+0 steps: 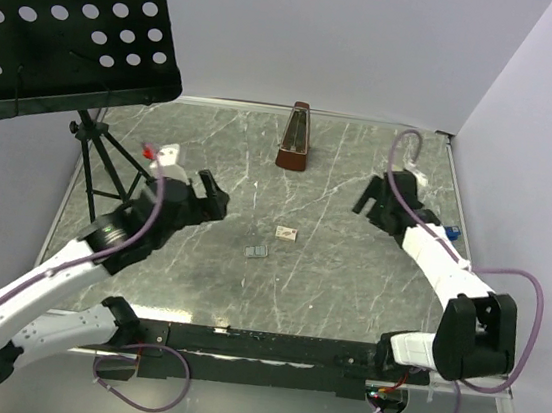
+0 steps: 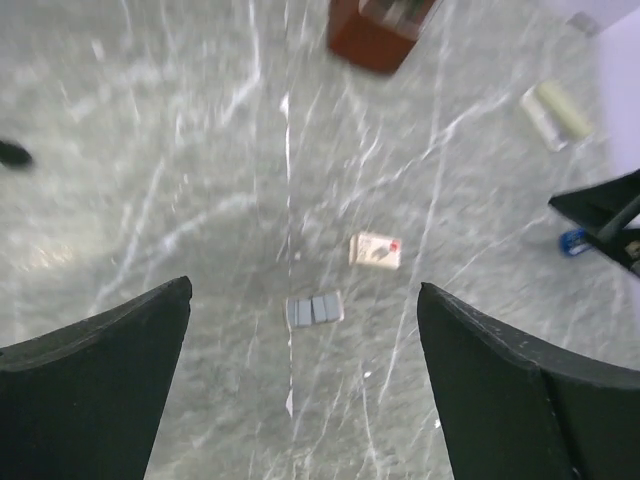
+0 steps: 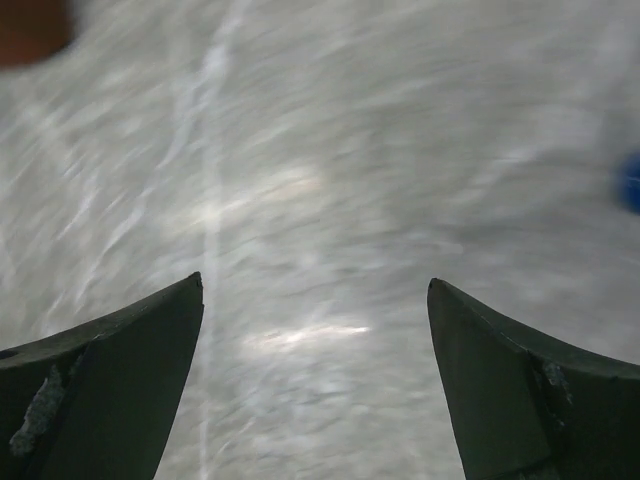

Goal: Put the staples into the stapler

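The staples box (image 1: 286, 233), small and whitish with red print, lies flat on the marble table near its middle. Its silvery-grey staple strips (image 1: 255, 251) lie just left of it and nearer to me. Both show in the left wrist view, the box (image 2: 375, 250) and the strips (image 2: 314, 309). My left gripper (image 1: 221, 196) is open and empty, left of them and above the table (image 2: 305, 290). My right gripper (image 1: 363, 199) is open and empty, right of them over bare table (image 3: 315, 282). A small blue object (image 1: 451, 232) lies behind the right arm.
A brown metronome (image 1: 295, 138) stands at the back centre. A black music stand (image 1: 67, 20) with its tripod fills the back left. A whitish object (image 1: 416, 170) lies at the back right, and a white and red part sits on the left arm.
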You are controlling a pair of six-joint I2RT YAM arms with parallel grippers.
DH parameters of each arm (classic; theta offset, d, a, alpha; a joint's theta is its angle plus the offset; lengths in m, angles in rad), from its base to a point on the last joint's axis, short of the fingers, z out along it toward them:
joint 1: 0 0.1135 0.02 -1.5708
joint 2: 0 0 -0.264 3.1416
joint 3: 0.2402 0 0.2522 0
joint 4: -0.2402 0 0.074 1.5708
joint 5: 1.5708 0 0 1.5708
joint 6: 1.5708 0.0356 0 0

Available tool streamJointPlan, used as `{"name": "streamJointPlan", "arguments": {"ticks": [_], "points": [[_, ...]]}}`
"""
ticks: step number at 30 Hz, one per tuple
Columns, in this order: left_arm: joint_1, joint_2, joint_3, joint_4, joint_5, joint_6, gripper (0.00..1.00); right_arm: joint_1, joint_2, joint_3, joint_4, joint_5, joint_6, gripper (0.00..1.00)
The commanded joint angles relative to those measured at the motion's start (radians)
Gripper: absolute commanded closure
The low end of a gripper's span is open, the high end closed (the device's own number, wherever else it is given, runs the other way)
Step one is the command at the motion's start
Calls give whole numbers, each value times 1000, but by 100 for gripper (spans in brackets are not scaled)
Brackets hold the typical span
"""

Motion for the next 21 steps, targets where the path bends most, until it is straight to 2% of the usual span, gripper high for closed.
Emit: {"name": "streamJointPlan", "arguments": {"ticks": [1,4,9,14,21], "points": [[5,-139,75,-94,-79,186,0,-111,-71,21,-195,200,47,0],[7,-210,92,-104,-135,262,1,-197,-66,19,-255,271,91,0],[7,-311,-20,0,-243,339,1,-319,-29,45,-238,219,113,0],[45,-360,-114,80,-190,366,1,-388,87,116,-238,208,154,0],[95,-391,-137,95,-116,368,0,-441,231,187,-204,185,150,4]]}}
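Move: The blue stapler lies about 20 cm to the right of the open right hand, some 1 cm ahead and 9 cm below. A pale green stapler stands about 11 cm to the left of the blue one and 14 cm farther out; the small white staple box is about 17 cm left of the right hand and 3 cm back. From the left hand the blue stapler is roughly 51 cm right, 9 cm ahead and 20 cm down. Open right hand swings 17 cm right towards the blue stapler, turning clockwise; left hand retreats 9 cm left. ##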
